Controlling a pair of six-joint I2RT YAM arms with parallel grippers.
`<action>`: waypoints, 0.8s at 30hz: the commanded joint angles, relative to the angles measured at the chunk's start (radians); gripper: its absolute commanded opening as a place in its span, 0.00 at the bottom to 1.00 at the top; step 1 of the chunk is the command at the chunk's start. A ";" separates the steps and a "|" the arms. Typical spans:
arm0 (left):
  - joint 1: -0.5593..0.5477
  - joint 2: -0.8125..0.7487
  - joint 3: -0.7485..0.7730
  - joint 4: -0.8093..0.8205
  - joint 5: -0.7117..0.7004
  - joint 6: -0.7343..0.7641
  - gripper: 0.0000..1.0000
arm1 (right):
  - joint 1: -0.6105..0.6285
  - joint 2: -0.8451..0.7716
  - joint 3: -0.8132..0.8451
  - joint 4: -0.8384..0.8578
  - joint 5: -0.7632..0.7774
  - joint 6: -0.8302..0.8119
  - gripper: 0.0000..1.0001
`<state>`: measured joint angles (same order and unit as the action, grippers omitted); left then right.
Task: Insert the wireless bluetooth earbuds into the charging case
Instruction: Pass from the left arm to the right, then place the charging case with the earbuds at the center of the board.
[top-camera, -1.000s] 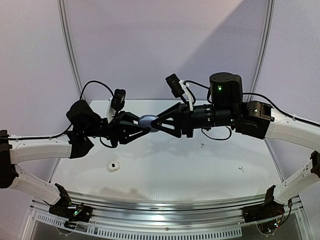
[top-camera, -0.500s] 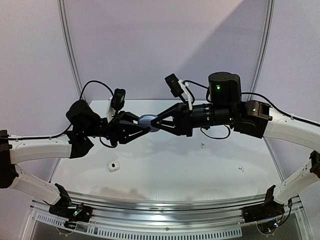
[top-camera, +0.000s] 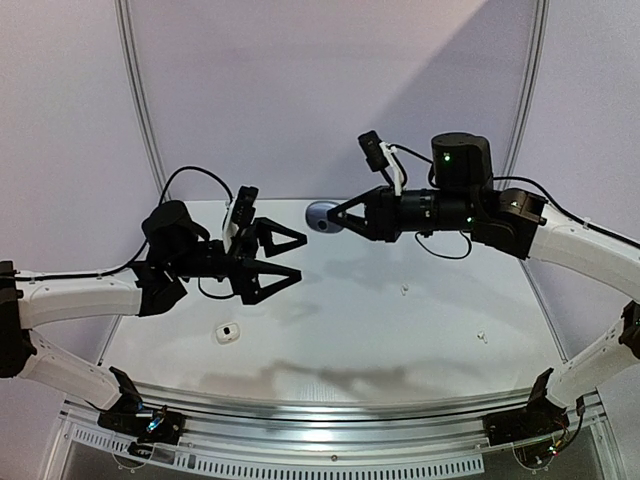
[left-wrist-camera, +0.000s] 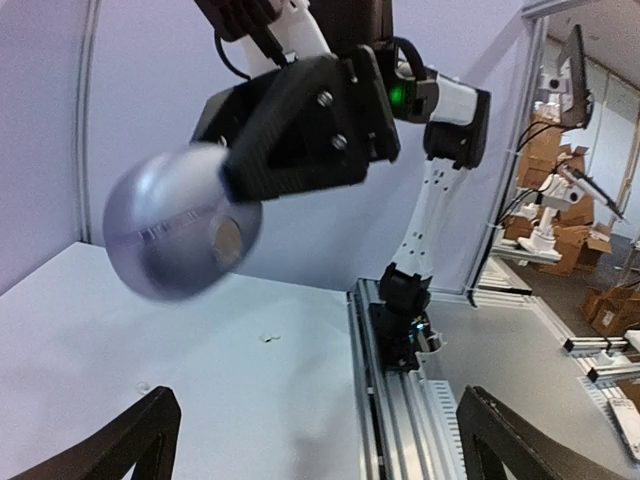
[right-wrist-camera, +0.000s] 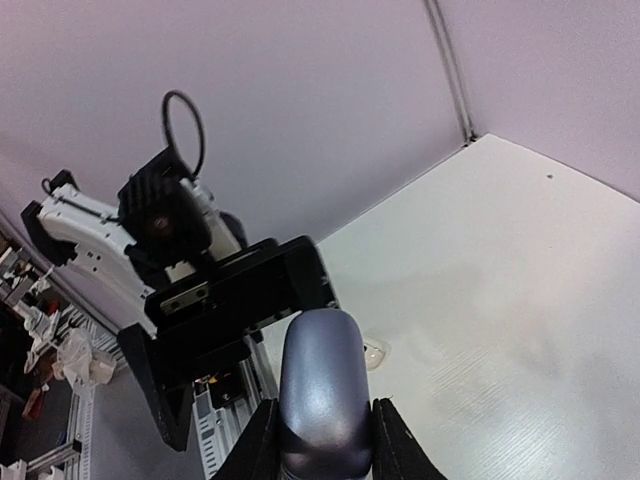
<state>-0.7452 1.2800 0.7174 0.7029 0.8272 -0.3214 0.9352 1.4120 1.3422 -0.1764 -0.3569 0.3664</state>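
Observation:
The grey-purple charging case (top-camera: 320, 216), a smooth pebble, hangs in the air above the back of the table. My right gripper (top-camera: 336, 215) is shut on it; in the right wrist view the case (right-wrist-camera: 325, 385) fills the gap between the two fingers. My left gripper (top-camera: 297, 256) stands open, apart from the case, lower and to its left. In the left wrist view the case (left-wrist-camera: 180, 235) floats ahead, above the wide-spread fingertips (left-wrist-camera: 140, 440). Two tiny white earbuds (top-camera: 404, 291) (top-camera: 481, 337) lie on the table to the right; both earbuds (left-wrist-camera: 267, 338) also show from the left wrist.
A small white case (top-camera: 228, 333) lies on the table near the left front, also seen from the right wrist as a white case (right-wrist-camera: 372, 352). The aluminium rail (top-camera: 320, 405) with the arm bases runs along the near edge. Purple walls close off the back.
My left gripper let go of the case, opened wide and stayed about where it was. My right gripper carried the case to the right.

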 joint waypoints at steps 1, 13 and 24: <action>0.012 -0.017 -0.003 -0.237 -0.204 0.194 0.99 | -0.182 0.029 -0.018 -0.013 -0.046 0.090 0.00; 0.044 -0.004 0.014 -0.426 -0.440 0.347 0.99 | -0.418 0.558 0.229 -0.031 -0.341 0.191 0.00; 0.091 0.048 0.044 -0.416 -0.424 0.367 0.99 | -0.496 0.803 0.221 0.082 -0.472 0.350 0.00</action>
<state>-0.6743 1.3029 0.7292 0.3073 0.4080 0.0227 0.4637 2.1689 1.5658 -0.1745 -0.7589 0.6334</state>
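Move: The right hand already holds the closed charging case and takes it to open table roughly 22 cm ahead, 3 cm to its right and 34 cm below. A small white earbud lies about 17 cm ahead of the hand, 17 cm right, on the table. From the open left hand the charging case is some 5 cm ahead, 5 cm right and 2 cm up; the white case lies on the table 20 cm left, 4 cm ahead. Right swings the gripped case down about 25 cm and forward towards the table; open left sinks forward, turning counter-clockwise. ##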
